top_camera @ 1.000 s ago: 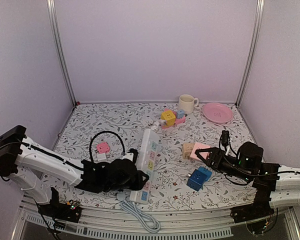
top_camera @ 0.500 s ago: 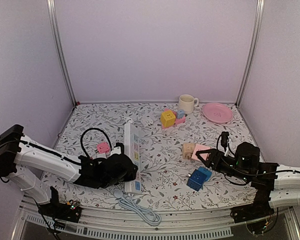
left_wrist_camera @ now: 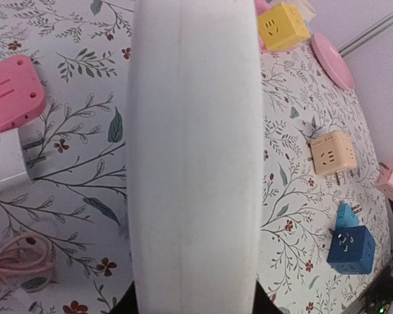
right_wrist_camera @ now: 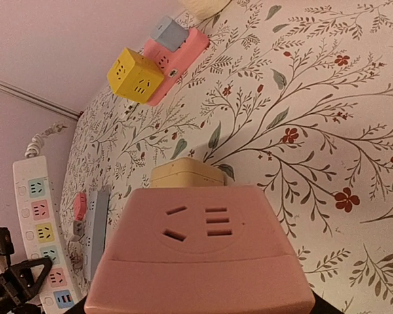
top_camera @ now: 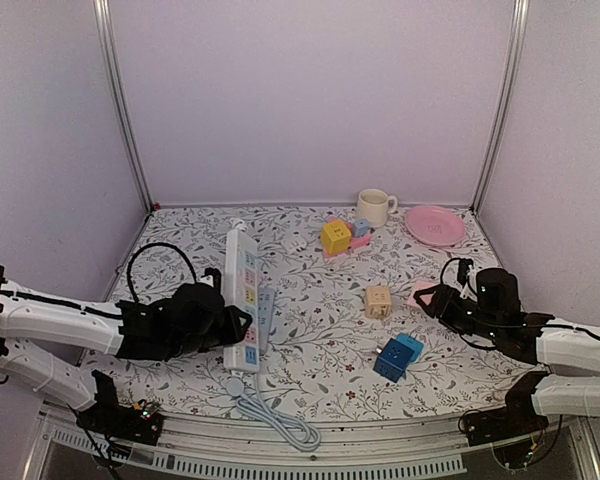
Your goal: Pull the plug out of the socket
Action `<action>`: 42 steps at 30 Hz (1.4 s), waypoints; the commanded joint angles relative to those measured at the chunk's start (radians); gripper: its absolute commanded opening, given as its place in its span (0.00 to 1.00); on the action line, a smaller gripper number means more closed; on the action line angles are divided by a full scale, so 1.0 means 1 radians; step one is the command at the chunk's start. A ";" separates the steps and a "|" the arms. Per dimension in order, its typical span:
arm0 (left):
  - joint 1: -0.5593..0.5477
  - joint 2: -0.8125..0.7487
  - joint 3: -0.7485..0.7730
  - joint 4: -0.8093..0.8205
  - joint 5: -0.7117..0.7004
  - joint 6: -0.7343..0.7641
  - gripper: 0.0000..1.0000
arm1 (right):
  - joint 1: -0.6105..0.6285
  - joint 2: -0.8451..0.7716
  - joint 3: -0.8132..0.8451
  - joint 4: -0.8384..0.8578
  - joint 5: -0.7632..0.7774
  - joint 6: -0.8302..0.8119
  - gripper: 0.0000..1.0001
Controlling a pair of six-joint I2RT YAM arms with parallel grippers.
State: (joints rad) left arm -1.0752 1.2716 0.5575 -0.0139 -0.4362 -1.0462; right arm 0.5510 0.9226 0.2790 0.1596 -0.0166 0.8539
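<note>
My left gripper [top_camera: 234, 326] is shut on the near end of the white power strip [top_camera: 241, 285], the socket. The strip is held tilted above the table. Its plain white back [left_wrist_camera: 195, 157] fills the left wrist view. My right gripper [top_camera: 430, 298] is shut on the pink cube plug [right_wrist_camera: 198, 245], which it holds just off the table at the right. The plug's slotted face points at the camera. The pink plug [top_camera: 419, 291] is far from the strip, with nothing joining them. A beige cube [top_camera: 378, 300] sits just left of the pink plug, apart from it.
Two blue cubes [top_camera: 398, 356] lie at the near middle. A yellow cube [top_camera: 335, 236], a mug [top_camera: 375, 207] and a pink plate [top_camera: 435, 225] stand at the back. A grey flat bar [top_camera: 266, 308] lies beside the strip. A black cable [top_camera: 152, 258] loops at left, and the grey bar's cord [top_camera: 275, 420] trails over the front edge.
The left gripper has swung the power strip leftward across the table. The right gripper has drawn back to the right with the pink plug, opening a gap to the beige cube.
</note>
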 commanded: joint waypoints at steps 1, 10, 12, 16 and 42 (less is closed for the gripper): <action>0.112 -0.108 -0.036 0.045 0.066 0.104 0.01 | -0.067 0.053 0.013 0.018 -0.080 -0.064 0.08; 0.363 -0.104 -0.062 0.045 0.284 0.255 0.02 | -0.082 0.158 0.032 0.019 -0.100 -0.092 0.30; 0.385 -0.081 -0.061 0.067 0.321 0.280 0.02 | -0.081 0.170 0.040 0.015 -0.105 -0.102 0.37; 0.409 -0.016 -0.042 0.091 0.379 0.318 0.04 | -0.082 0.182 0.057 -0.001 -0.100 -0.116 0.52; 0.409 0.079 -0.080 0.176 0.478 0.367 0.80 | -0.073 0.243 0.314 -0.192 0.017 -0.214 0.99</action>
State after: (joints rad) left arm -0.6712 1.3842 0.4999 0.1444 0.0525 -0.7006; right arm 0.4747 1.1450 0.5011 0.0029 -0.0410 0.6846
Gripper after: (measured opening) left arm 0.744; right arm 0.992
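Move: Within the left fingers is the white socket strip; its set-down spot lies roughly 5 cm ahead, 4 cm left and 6 cm below. The grey strip is about 5 cm ahead and 2 cm right, the white plug 7 cm ahead and 8 cm left. The right hand's held pink plug goes to bare cloth about 4 cm ahead, 2 cm left, 6 cm below; the beige plug is 4 cm ahead, 6 cm left. Carrying the white socket strip left about 7 cm and forward 5, the left hand then sinks beside the grey strip, easing back right and turning clockwise some 15 degrees, and opens around the strip. Meanwhile the right hand lowers the pink plug about 5 cm beside the beige one, opens wide, lets go, and lifts off up and forward. ##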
